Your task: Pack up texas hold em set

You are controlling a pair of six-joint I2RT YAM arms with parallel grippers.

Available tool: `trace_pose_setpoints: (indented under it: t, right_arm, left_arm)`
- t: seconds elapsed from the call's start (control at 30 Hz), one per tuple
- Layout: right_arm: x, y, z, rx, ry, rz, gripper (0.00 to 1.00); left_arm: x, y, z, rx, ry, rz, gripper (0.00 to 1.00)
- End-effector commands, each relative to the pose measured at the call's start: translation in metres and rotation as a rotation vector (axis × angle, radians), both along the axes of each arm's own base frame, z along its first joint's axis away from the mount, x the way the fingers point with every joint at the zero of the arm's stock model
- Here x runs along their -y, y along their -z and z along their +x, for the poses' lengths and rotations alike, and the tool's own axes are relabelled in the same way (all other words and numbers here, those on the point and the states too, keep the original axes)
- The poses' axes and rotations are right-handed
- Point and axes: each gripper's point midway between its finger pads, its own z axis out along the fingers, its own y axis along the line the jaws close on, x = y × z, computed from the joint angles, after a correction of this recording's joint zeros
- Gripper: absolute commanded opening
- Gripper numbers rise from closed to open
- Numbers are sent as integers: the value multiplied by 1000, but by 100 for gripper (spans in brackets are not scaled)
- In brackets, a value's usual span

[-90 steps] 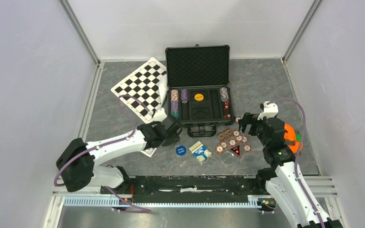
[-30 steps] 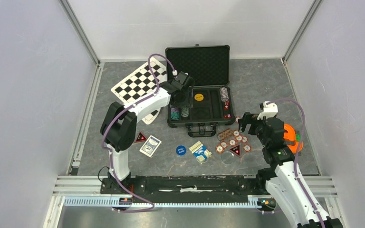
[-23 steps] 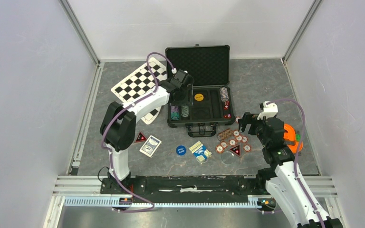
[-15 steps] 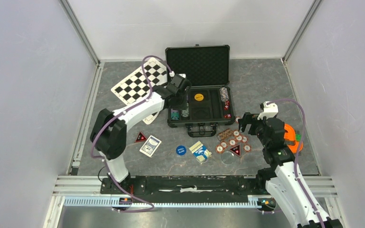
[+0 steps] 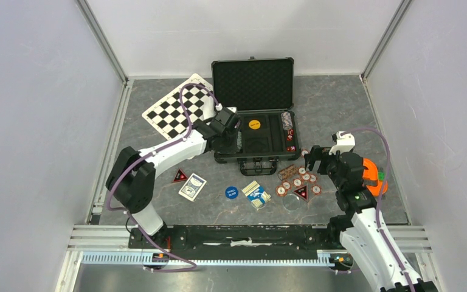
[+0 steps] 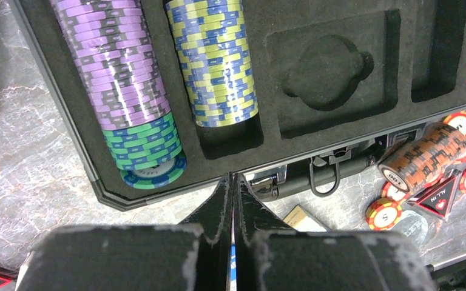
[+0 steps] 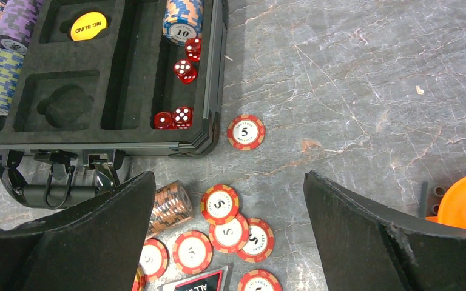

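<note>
The black case (image 5: pixel 253 84) lies open with its lid upright. Purple and green chips (image 6: pixel 127 91) and blue-yellow chips (image 6: pixel 218 60) fill its left slots, and red dice (image 7: pixel 182 68) lie in the right slot. My left gripper (image 6: pixel 231 179) hangs over the case's front left edge, shut with nothing in it. Loose red chips (image 7: pixel 229 233) and a brown chip stack (image 7: pixel 170 206) on its side lie before the case. My right gripper (image 7: pixel 230 179) stands open above them. On the floor are a blue button (image 5: pixel 231 193) and card decks (image 5: pixel 256 194).
A checkered board (image 5: pixel 176 112) lies left of the case, partly under my left arm. An orange object (image 5: pixel 374 176) sits to the right of my right arm. Another deck (image 5: pixel 193 187) and a triangular marker (image 5: pixel 179 177) lie at the near left. Walls close in both sides.
My left gripper has drawn back from over the case's chip slots toward the front edge, and its jaws have closed empty. The right arm has not moved.
</note>
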Motion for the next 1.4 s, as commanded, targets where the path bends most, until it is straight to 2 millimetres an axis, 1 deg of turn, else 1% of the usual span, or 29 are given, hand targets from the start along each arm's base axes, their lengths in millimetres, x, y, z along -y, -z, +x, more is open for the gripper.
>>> trace_pose_setpoints:
  t: [0.0,0.23,0.3,0.37,0.43,0.53,0.63,0.73,0.8,0.83,0.87,0.93,1.0,1.03,1.07,1.1,1.17,1.23,1.27,1.3,1.33,1.37]
  right_arm:
    - [-4,-7,1,30,-14,13,98]
    - [-2,-8,2,29,-7,1,98]
    - [-2,-9,3,29,-8,-1,98]
    - [-3,-10,4,26,-11,1,98]
    - [-4,-9,4,19,-18,3,98]
    - [-4,-9,3,15,-17,4,98]
    - [-4,-10,3,12,-16,8,98]
    - [-5,-9,0,-26,-2,32,98]
    - [0,-5,-3,-92,77,89,98]
    - [4,1,-7,-141,128,115,98]
    - [8,5,-11,-186,191,151,98]
    - [8,8,-17,-249,229,178,98]
    - [8,7,-21,-298,255,197,98]
    - [6,8,-23,-316,270,218,98]
    - [5,10,-25,-333,283,237,98]
    - [2,13,-26,-343,288,260,98]
    - [4,23,-33,-383,357,301,98]
    - [-3,27,-34,-398,354,341,98]
    - [-7,28,-34,-399,346,369,98]
    - [-11,28,-33,-397,345,396,98]
    - [-14,29,-33,-395,350,429,98]
    - [-18,31,-32,-392,352,459,98]
  left_arm:
    - [13,0,14,26,-25,-42,2]
    - [18,16,25,13,-33,-10,2]
    - [18,17,32,32,-38,11,2]
    - [13,18,44,68,-49,62,2]
    - [7,21,56,86,-66,119,2]
    - [2,27,67,86,-77,165,2]
    - [-3,26,75,104,-98,186,2]
    - [-1,17,77,120,-97,167,2]
    - [2,11,75,119,-80,149,2]
    - [4,9,71,113,-66,132,2]
    - [7,7,67,103,-52,114,2]
    - [8,4,56,84,-31,82,2]
    - [9,-3,44,81,-17,28,6]
    - [10,-11,40,94,-6,-7,8]
    - [9,-15,34,99,-2,-29,10]
    - [9,-24,30,115,1,-56,12]
    - [4,-34,20,137,10,-88,15]
    - [-3,-43,12,170,-4,-123,21]
    - [-4,-51,9,203,-6,-162,27]
    - [-8,-51,3,220,-12,-183,32]
    - [-12,-58,0,257,-23,-211,35]
    - [-19,-55,-4,273,-34,-217,43]
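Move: The blue-and-yellow chip stack lies in the case's second slot, its middle about 6 cm ahead of the left hand, 1 cm to its right and 3 cm below. From that hand, the green chips are 3 cm ahead, 4 cm left; the empty round recess is 5 cm ahead, 8 cm right. The brown chip stack lies some 4 cm back, 7 cm left and 11 cm below the right hand. From the right hand, the loose red chips are 6 cm back, a lone one 3 cm ahead and 1 cm right. Shut left fingertips push on the near end of the blue-and-yellow stack: the hand dips about 4.5 cm into the slot's free end, working forward some 3.5 cm, then holds there. It then lifts clear, back and slightly left, opening a third. Late on, the open right hand eases back and down, tipping downward and turning clockwise towards the brown stack. ##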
